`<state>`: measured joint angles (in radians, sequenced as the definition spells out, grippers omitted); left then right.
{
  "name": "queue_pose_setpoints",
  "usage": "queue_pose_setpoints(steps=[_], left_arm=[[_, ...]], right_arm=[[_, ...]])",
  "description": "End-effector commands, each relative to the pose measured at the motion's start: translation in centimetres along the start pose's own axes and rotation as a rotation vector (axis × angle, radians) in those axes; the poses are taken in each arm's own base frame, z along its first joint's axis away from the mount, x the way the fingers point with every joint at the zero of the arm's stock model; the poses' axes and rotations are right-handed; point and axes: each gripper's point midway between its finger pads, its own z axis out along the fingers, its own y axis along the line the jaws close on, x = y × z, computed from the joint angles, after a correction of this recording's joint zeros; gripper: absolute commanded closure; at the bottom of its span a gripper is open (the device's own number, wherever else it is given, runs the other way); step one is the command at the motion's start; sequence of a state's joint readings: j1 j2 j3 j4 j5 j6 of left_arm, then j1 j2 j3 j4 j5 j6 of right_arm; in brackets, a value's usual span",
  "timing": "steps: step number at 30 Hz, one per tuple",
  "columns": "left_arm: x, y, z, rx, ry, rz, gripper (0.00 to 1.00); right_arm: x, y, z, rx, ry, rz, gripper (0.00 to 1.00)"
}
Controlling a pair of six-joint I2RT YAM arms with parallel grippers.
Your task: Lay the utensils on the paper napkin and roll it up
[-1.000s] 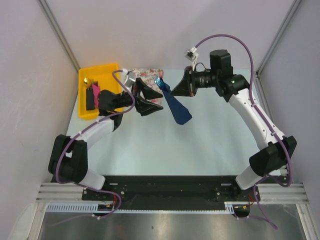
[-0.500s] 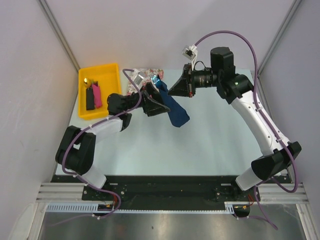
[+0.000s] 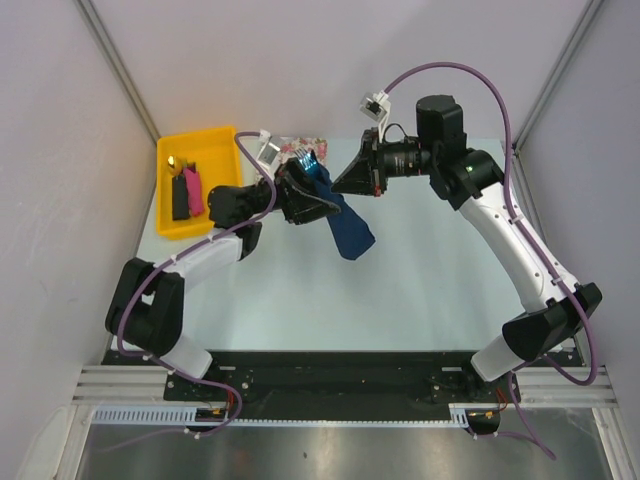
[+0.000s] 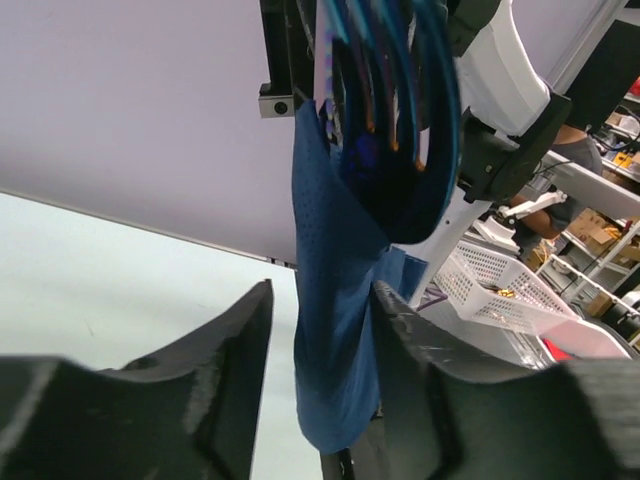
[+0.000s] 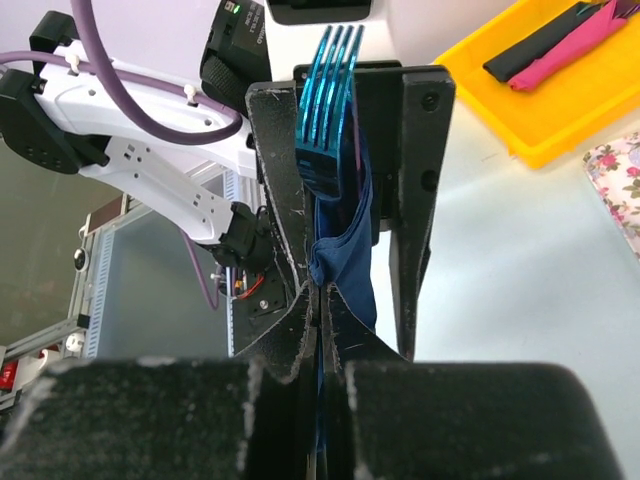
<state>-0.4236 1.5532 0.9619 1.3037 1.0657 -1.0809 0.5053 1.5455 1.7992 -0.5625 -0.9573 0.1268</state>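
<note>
My right gripper (image 3: 347, 181) (image 5: 322, 290) is shut on the dark navy paper napkin (image 3: 347, 226) (image 5: 347, 262) and the blue utensil, a fork. The fork's tines (image 3: 308, 158) (image 5: 325, 110) stick out past the fingertips. The napkin hangs bunched from the jaws, above the table. My left gripper (image 3: 318, 200) (image 4: 322, 296) is open, with a finger on each side of the hanging napkin (image 4: 335, 330). There is a gap at its left finger. Its fingers (image 5: 420, 150) also show in the right wrist view. The fork tines (image 4: 395, 70) are above them. I see the tan-orange utensil in the yellow tray.
A yellow tray (image 3: 200, 133) (image 5: 560, 115) at the back left holds a black rolled napkin and a pink rolled napkin. The pink-and-white floral mat (image 3: 290, 148) (image 5: 615, 165) lies at the back, partly behind the grippers.
My left arm has swung right and forward, and its open fingers now straddle the hanging napkin. My right gripper has shifted slightly left, still holding the napkin and fork.
</note>
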Motion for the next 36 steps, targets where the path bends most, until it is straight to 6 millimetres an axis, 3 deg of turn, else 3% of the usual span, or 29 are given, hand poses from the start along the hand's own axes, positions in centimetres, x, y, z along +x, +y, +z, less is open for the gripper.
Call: queue_pose_setpoints(steps=[1,3,4,9,11,12,14,15,18,21,24,27,29,33,36], left_arm=[[-3.8,-6.7,0.6,0.204,-0.108,0.37,0.59],[-3.7,-6.9,0.6,0.212,-0.108,0.361,0.68],[-3.7,-7.0,0.6,0.215,-0.107,0.36,0.77],[-4.5,-7.5,0.9,0.222,-0.114,0.351,0.89],[-4.8,-7.5,1.0,0.212,-0.118,0.337,0.98],[-5.0,-7.5,1.0,0.207,-0.121,0.335,1.0],[-5.6,-7.1,0.9,0.178,-0.133,0.319,1.0],[-5.8,-6.8,0.8,0.165,-0.136,0.312,1.0],[-7.2,-6.1,0.5,0.112,-0.157,0.316,1.0],[-9.0,-5.3,0.2,0.055,-0.173,0.316,1.0],[-10.5,-4.0,0.0,-0.037,-0.184,0.271,1.0],[-11.4,-3.8,-0.1,-0.086,-0.191,0.284,1.0],[-11.8,-4.0,0.0,-0.097,-0.196,0.276,1.0],[-12.3,-3.3,-0.1,-0.171,-0.219,0.236,1.0],[-12.4,-2.7,-0.1,-0.238,-0.231,0.21,1.0]], right_arm=[[-3.7,3.2,-1.3,-0.03,-0.1,-0.113,1.0],[-4.0,3.2,-1.3,-0.029,-0.109,-0.118,1.0],[-4.0,3.2,-1.3,-0.028,-0.112,-0.116,1.0],[-4.3,3.3,-1.3,-0.027,-0.125,-0.122,1.0],[-4.1,2.9,-1.3,-0.02,-0.121,-0.113,1.0],[-4.0,2.6,-1.4,-0.009,-0.119,-0.102,0.83],[-4.0,1.7,-1.7,0.014,-0.122,-0.076,0.61],[-4.2,1.3,-2.3,0.036,-0.132,-0.072,0.42],[-3.8,0.0,-3.7,0.099,-0.138,-0.053,0.19],[-2.0,-0.7,-4.5,0.142,-0.102,-0.037,0.09],[-0.5,-0.7,-5.4,0.161,-0.08,-0.02,0.08],[0.0,0.0,-5.9,0.16,-0.079,-0.032,0.07],[0.3,0.1,-5.8,0.16,-0.073,-0.041,0.0],[0.1,-1.1,-5.4,0.235,-0.077,-0.084,0.0],[-0.9,-0.8,-4.8,0.252,-0.126,-0.137,0.0]])
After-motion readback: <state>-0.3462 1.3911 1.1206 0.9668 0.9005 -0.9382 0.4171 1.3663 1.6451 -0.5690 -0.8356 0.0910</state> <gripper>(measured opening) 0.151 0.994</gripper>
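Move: The rolled napkin runs between the left hand's half-open fingers, which point right; its middle is about 2 cm to the right of them, 2 cm back and 3 cm below. Its fork tines stick out some 7 cm above and 3 cm ahead of that hand, and a couple of cm to its left. The floral mat lies roughly 19 cm ahead, 7 cm left and 33 cm down. From the right hand, shut on the napkin, the bundle's middle is some 3 cm back, 1 cm left and 4 cm below. The left fingers close from half open to pinch the utensil bundle through the napkin, beside the right hand's grip, while both hands ease up a centimetre or so together. Then the right fingers open wide and let go, the right hand backing about 5 cm to its right with a small forward swing out and back, as the left hand carries the bundle up about 9 cm, some 3 cm left and slightly forward, turning a little counter-clockwise. ##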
